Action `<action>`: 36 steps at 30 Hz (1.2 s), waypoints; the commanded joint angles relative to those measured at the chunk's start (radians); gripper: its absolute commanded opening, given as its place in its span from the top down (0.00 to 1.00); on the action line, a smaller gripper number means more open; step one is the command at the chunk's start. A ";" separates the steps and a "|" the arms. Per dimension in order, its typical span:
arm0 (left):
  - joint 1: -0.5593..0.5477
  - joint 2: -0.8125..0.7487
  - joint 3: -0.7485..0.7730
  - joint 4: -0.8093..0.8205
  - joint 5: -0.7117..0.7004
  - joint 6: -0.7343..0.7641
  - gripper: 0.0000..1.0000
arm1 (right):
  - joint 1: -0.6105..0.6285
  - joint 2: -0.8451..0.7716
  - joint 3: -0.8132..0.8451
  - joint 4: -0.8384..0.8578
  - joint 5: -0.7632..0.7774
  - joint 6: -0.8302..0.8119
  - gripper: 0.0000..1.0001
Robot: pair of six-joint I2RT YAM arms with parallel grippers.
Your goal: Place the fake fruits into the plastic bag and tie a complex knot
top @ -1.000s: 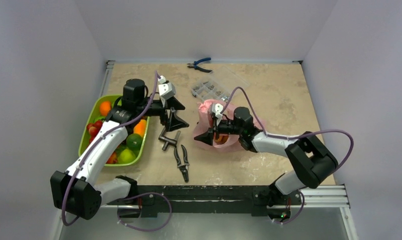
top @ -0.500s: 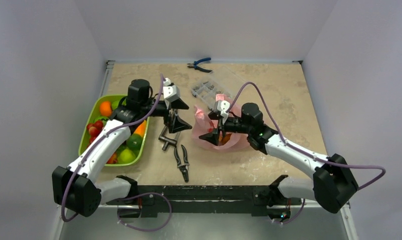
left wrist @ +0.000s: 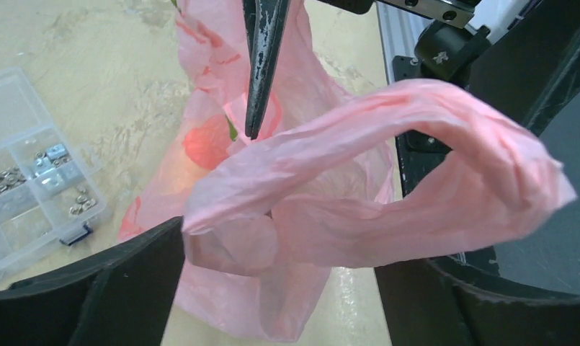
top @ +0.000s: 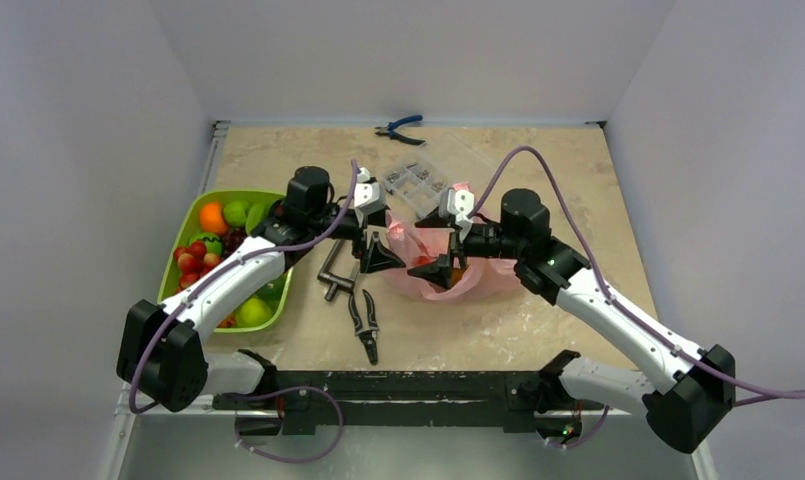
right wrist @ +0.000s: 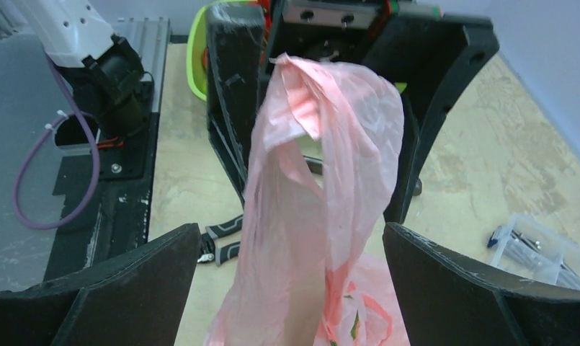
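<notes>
The pink plastic bag (top: 478,275) lies mid-table with its handles raised. One handle loop (left wrist: 387,137) hangs between the wide-apart fingers of my left gripper (left wrist: 279,252), which is open. The other handle (right wrist: 323,166) stands between the fingers of my right gripper (right wrist: 290,238), also open. The two grippers (top: 378,252) (top: 438,268) face each other over the bag's left side. A red fake fruit (left wrist: 206,141) shows through the film. More fake fruits (top: 211,217) lie in the lime-green tray (top: 183,222). No knot is in view.
Black-handled pliers (top: 364,322) and a black clamp (top: 336,275) lie just left of the bag. A clear compartment box (top: 418,180) sits behind it, and blue pliers (top: 398,128) lie at the far edge. White walls enclose the table.
Both grippers have opened wider. The left gripper moved right to the bag, and the right gripper shifted back and right, so both now stand around the raised handles.
</notes>
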 commanded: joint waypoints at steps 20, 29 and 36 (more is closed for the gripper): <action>-0.001 0.060 0.084 -0.044 0.058 0.016 1.00 | -0.330 -0.102 0.461 -0.724 -0.028 -0.232 0.01; 0.001 0.071 0.117 -0.098 0.070 0.080 1.00 | -0.332 -0.076 0.276 -0.699 0.019 -0.417 0.01; -0.001 0.078 0.133 -0.102 0.068 0.076 1.00 | -0.283 -0.012 0.161 -0.462 0.136 -0.348 0.01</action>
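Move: The pink bag's upright handle stands between my left hand's open fingers, about 1 cm to its right and level in height, and roughly 4 cm left of my right hand. The fruit-filled bag body lies some 11 cm right and 5 cm ahead of my right hand, about 20 cm below. The parts box is some 20 cm beyond the body, straight ahead of the right hand; the pruners lie 7 cm left and 5 cm back of my left hand, some 21 cm down. My left hand edges barely a centimetre right and shuts fully on the handle, then holds it almost still. My right hand, empty and wide open, backs clear: it arcs up about 15 cm and over to the right some 12 cm, then drops as far again and eases forward above the bag's right side, its fingers tipping down about 20 degrees and swinging clockwise. ##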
